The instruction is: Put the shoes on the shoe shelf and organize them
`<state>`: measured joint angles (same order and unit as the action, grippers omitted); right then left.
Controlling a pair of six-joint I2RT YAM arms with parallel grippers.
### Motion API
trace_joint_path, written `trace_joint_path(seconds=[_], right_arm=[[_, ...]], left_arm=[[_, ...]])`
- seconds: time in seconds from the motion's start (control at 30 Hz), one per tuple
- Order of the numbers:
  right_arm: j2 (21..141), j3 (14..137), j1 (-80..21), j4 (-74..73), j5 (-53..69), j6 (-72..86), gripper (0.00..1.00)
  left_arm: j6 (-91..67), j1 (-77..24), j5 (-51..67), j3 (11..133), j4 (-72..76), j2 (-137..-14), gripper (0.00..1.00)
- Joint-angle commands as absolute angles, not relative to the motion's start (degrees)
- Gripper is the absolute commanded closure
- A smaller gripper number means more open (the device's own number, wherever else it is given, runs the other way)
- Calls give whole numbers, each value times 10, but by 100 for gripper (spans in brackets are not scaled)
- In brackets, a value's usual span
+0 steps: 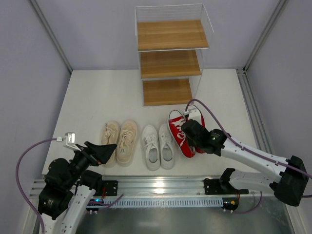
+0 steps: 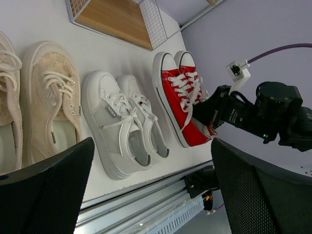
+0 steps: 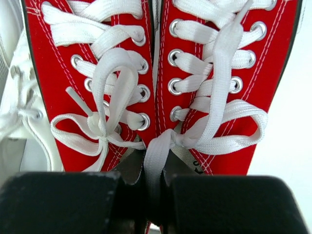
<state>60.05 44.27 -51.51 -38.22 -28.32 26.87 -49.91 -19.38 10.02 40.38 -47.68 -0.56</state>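
Note:
Three pairs of shoes are in a row: beige and white on the white table, red held just above it. My right gripper (image 1: 193,131) is shut on the red pair at the heel openings. In the right wrist view its jaws (image 3: 155,178) pinch the two inner collars together with a white lace (image 3: 156,151) caught between them. The shoe shelf (image 1: 170,63) stands at the back with bare wooden boards. My left gripper (image 1: 108,148) hovers open near the beige pair, its fingers (image 2: 48,185) wide apart with nothing between them.
The left wrist view shows the beige shoe (image 2: 48,102), the white pair (image 2: 122,126) and the red pair (image 2: 178,97) beside the shelf's lowest board (image 2: 112,17). A metal rail (image 1: 161,187) runs along the near table edge. Grey walls close in both sides.

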Motion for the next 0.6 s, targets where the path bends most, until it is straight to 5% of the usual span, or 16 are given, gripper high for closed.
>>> trace_joint_path(seconds=[0.0, 0.57], right_arm=[[635, 525, -477, -226, -292, 196, 96], [893, 676, -371, -30, -166, 151, 96]], left_arm=[[-483, -193, 93, 424, -477, 7, 0], [-472, -193, 81, 468, -502, 5, 0]])
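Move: The shoe shelf's bottom board has its middle some 33 cm ahead of the right hand, 13 cm to its left and 15 cm below; its middle board stands over that, a few centimetres higher than the hand. The white shoes lie about 19 cm to the hand's left, 1 cm back and 12 cm below. From the left hand the bottom board is roughly 43 cm ahead, 30 cm right and 28 cm below. The red shoes, already off the table and still pinched together by their inner sides, are carried level by the right hand towards the shoe shelf: about 14 cm forward and, increasingly near the end, some 6 cm left. The hand's left side rolls up only about 5 degrees, with the fingers keeping their grip. ##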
